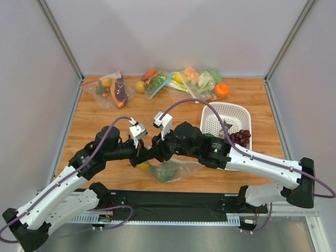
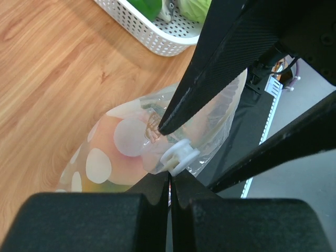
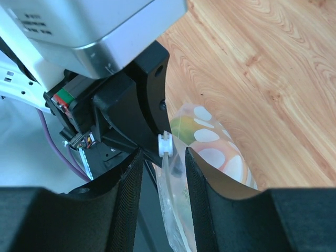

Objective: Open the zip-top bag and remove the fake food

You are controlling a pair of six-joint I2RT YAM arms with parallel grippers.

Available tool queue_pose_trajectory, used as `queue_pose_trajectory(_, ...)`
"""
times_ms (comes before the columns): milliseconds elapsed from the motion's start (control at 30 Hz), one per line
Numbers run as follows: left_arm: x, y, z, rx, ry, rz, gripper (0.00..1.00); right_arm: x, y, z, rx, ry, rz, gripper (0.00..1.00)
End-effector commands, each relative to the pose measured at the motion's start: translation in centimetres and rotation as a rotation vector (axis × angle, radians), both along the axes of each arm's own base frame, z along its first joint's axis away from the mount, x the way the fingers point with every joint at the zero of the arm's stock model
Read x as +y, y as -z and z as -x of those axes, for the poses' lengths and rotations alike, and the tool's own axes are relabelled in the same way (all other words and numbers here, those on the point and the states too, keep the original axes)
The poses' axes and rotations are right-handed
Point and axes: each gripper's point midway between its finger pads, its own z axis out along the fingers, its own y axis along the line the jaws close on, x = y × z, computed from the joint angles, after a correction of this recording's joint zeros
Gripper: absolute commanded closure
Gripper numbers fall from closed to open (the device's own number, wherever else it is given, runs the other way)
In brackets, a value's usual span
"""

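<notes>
The zip-top bag, clear with white dots, lies near the table's front edge under both wrists. Fake food shows through it: a grey-green ball, a yellow fruit and an orange-red peach. My left gripper is shut on the bag's corner, just below the white zip slider. My right gripper stands open around the zip edge. The slider sits between its fingers, with a gap on each side.
A white basket to the right holds dark grapes and green items. Other filled bags and loose food, with an orange, line the back edge. A black mat runs along the near edge.
</notes>
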Motion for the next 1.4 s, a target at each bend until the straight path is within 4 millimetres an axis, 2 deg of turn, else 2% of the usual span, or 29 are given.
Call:
queue_pose_trajectory(0, -0.3, -1.1, 0.8, -0.022, 0.056, 0.028, 1.0, 1.5, -3.0, -0.5, -0.026, -0.004, -0.101, 0.6)
queue_pose_trajectory(233, -0.3, -1.2, 1.0, -0.032, 0.062, 0.033, 1.0, 1.7, -3.1, -0.6, -0.05, -0.009, -0.098, 0.6)
queue_pose_trajectory(300, -0.3, -1.3, 1.0, -0.036, 0.066, 0.037, 1.0, 1.4, -3.1, -1.3, -0.066, 0.024, -0.091, 0.6)
queue_pose_trajectory(433, -0.3, -1.3, 1.1, -0.032, 0.07, 0.04, 1.0, 1.2, -3.3, -1.5, -0.077, 0.02, -0.098, 0.65)
queue_pose_trajectory(533, -0.4, -1.3, 1.3, -0.032, 0.077, 0.044, 1.0, 1.1, -3.5, -1.6, -0.082, 0.018, -0.104, 0.78)
queue_pose_trajectory(567, -0.4, -1.3, 1.3, -0.032, 0.078, 0.045, 1.0, 1.1, -3.6, -1.8, -0.087, 0.02, -0.109, 0.86)
queue_pose_trajectory(700, -0.3, -1.4, 1.4, -0.033, 0.083, 0.048, 1.0, 0.9, -3.5, -2.1, -0.089, 0.029, -0.111, 0.99)
queue_pose_trajectory(1067, -0.1, -1.7, 1.1, -0.062, 0.066, 0.048, 0.99, -0.8, -3.2, -2.4, -0.098, 0.061, -0.098, 1.0)
queue_pose_trajectory(1100, -0.1, -2.2, 1.0, -0.076, 0.062, 0.056, 0.96, -0.9, -3.0, -2.3, -0.097, 0.06, -0.097, 1.0)
queue_pose_trajectory(1167, 0.1, -2.5, 0.6, -0.106, 0.047, 0.052, 0.82, -1.1, -3.3, -2.2, -0.093, 0.062, -0.107, 1.0)
queue_pose_trajectory(1200, 0.2, -2.9, 0.5, -0.122, 0.042, 0.05, 0.7, -1.2, -3.2, -2.2, -0.092, 0.063, -0.108, 1.0)
queue_pose_trajectory(1300, 0.5, -3.4, -0.2, -0.163, 0.018, 0.03, 0.49, -1.5, -3.4, -1.9, -0.089, 0.06, -0.12, 1.0)
queue_pose_trajectory(1367, 0.4, -4.5, -0.3, -0.191, 0.027, 0.044, 0.47, -1.7, -3.3, -1.7, -0.088, 0.057, -0.125, 1.0)
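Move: At the bag's upper corner, the zip slider sits just past the right hand's half-open fingertips, some 2 cm left, 1 cm ahead and 1 cm lower. From the shut left hand the slider is about 2 cm to the right, otherwise level. The green food in the bag hangs roughly 6 cm right of the right hand, 3 cm back and 12 cm below; the white basket stands about 30 cm right, 13 cm ahead and 20 cm below. Easing under 1 cm left, the right hand closes its fingers on the zip at the slider, then draws it forward about 2 cm while the still-shut left hand gives a slight backward pull. The left then opens to about half, letting go of the bag's corner, and rises about 1.5 cm, as the right, keeping its pinch, shifts a little right and up. ##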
